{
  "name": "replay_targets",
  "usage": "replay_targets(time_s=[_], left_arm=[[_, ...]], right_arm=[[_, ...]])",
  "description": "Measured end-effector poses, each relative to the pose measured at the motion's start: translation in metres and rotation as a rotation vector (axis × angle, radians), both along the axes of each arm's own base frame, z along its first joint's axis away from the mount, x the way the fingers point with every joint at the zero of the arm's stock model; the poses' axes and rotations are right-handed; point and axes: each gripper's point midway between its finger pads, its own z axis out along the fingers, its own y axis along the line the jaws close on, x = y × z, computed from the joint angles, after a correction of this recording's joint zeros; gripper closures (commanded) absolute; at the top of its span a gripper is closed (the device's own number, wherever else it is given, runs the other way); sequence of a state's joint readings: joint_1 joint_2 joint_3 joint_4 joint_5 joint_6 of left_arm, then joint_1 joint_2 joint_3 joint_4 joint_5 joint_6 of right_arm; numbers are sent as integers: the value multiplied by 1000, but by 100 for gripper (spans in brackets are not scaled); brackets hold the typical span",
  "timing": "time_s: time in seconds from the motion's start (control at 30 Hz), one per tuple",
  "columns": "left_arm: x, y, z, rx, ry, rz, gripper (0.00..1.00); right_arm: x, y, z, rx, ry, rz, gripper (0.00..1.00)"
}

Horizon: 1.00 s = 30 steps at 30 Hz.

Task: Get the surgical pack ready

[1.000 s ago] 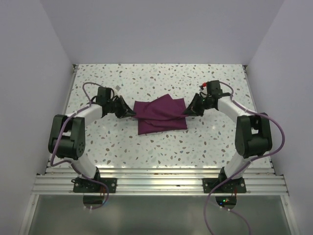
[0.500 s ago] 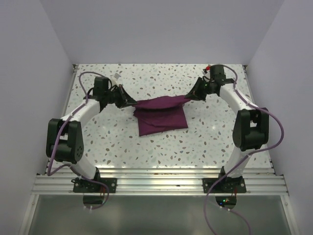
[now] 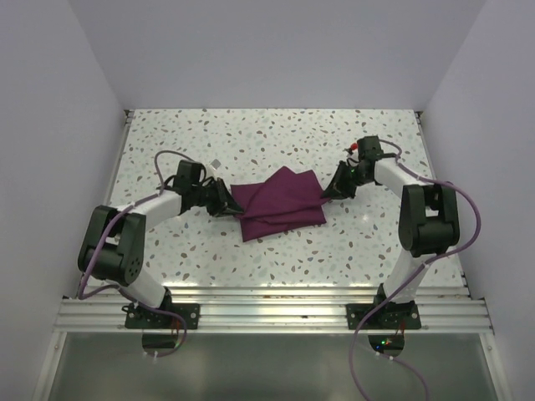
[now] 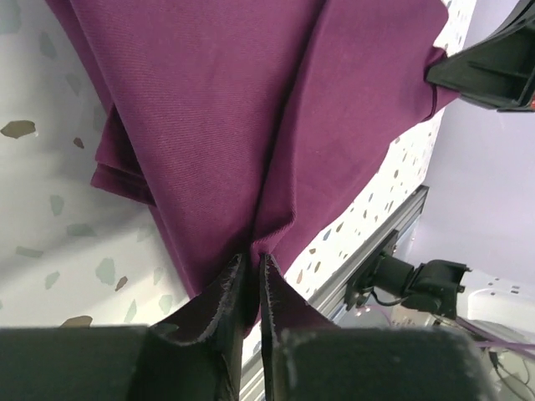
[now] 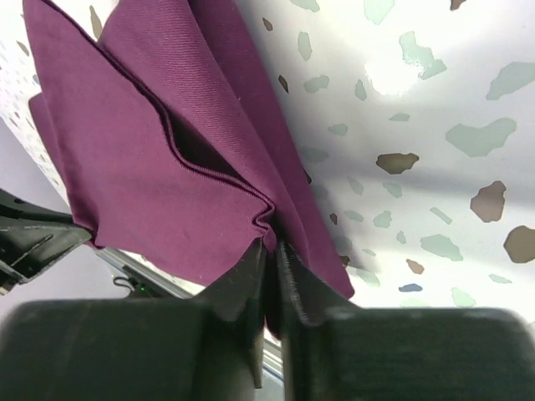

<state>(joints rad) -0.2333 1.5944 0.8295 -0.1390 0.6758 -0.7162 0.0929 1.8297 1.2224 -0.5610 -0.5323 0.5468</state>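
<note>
The surgical pack shows only as a plum-purple cloth (image 3: 280,200), lying folded in layers mid-table. No tray, instruments or pads are visible. My left gripper (image 3: 227,203) sits low at the cloth's left edge. In the left wrist view its jaws (image 4: 253,259) are nearly together, pinching a fold of the cloth (image 4: 251,125). At the cloth's right corner, my right gripper (image 3: 330,190) is also low. In the right wrist view it (image 5: 272,244) is shut on a bunched hem of the cloth (image 5: 150,142).
The speckled table (image 3: 276,134) is walled on the left, back and right. An aluminium rail (image 3: 267,313) runs along the near edge by the arm bases. Purple cables loop beside each arm.
Half a second ago both grippers held the cloth's edge raised and stretched farther back. They have come nearer and lower, laying that edge over the bundle. The left jaws look slightly parted.
</note>
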Motion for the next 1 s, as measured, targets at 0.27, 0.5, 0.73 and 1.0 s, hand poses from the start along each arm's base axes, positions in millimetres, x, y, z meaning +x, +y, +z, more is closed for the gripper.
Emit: replay_targets(time_s=[0.27,0.5,0.73,1.0], left_arm=[[1,7,9,50,-58,-9,50],[27,20,67,78,-270,30,48],[32,23,68,92,-280,42,48],[33,24,60,97,-257,43,48]], right_arm=[[21,-2,21,-39,-109,64,34],[81,42,75,-39,-365,216,27],[120,90,55,8,-426,368,26],[136,101,-3,36,-346,438,29]])
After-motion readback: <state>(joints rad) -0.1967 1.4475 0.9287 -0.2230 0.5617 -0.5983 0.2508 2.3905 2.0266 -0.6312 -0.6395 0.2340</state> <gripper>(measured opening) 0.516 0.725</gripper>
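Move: Both hands still pinch the flap of the folded cloth by its corners, the right hand at the right end and the left hand at the left. The far tip of the cloth lies about 12 cm ahead of the right hand, 12 cm to its left and some 3 cm below. The far right corner is roughly 10 cm ahead and 4 cm left of that hand. From the left hand the far tip is about 18 cm ahead and 17 cm to the right. Both hands let go of the cloth's flap corners as their fingers open. The right hand then arcs forward and left over the far edge, rising about 8 cm and sinking back to its starting height beside the far tip, turning counter-clockwise with its fingers tilting outward. The left hand lifts some 6 cm clear, drifting forward and slightly left, fingers tilting outward. ##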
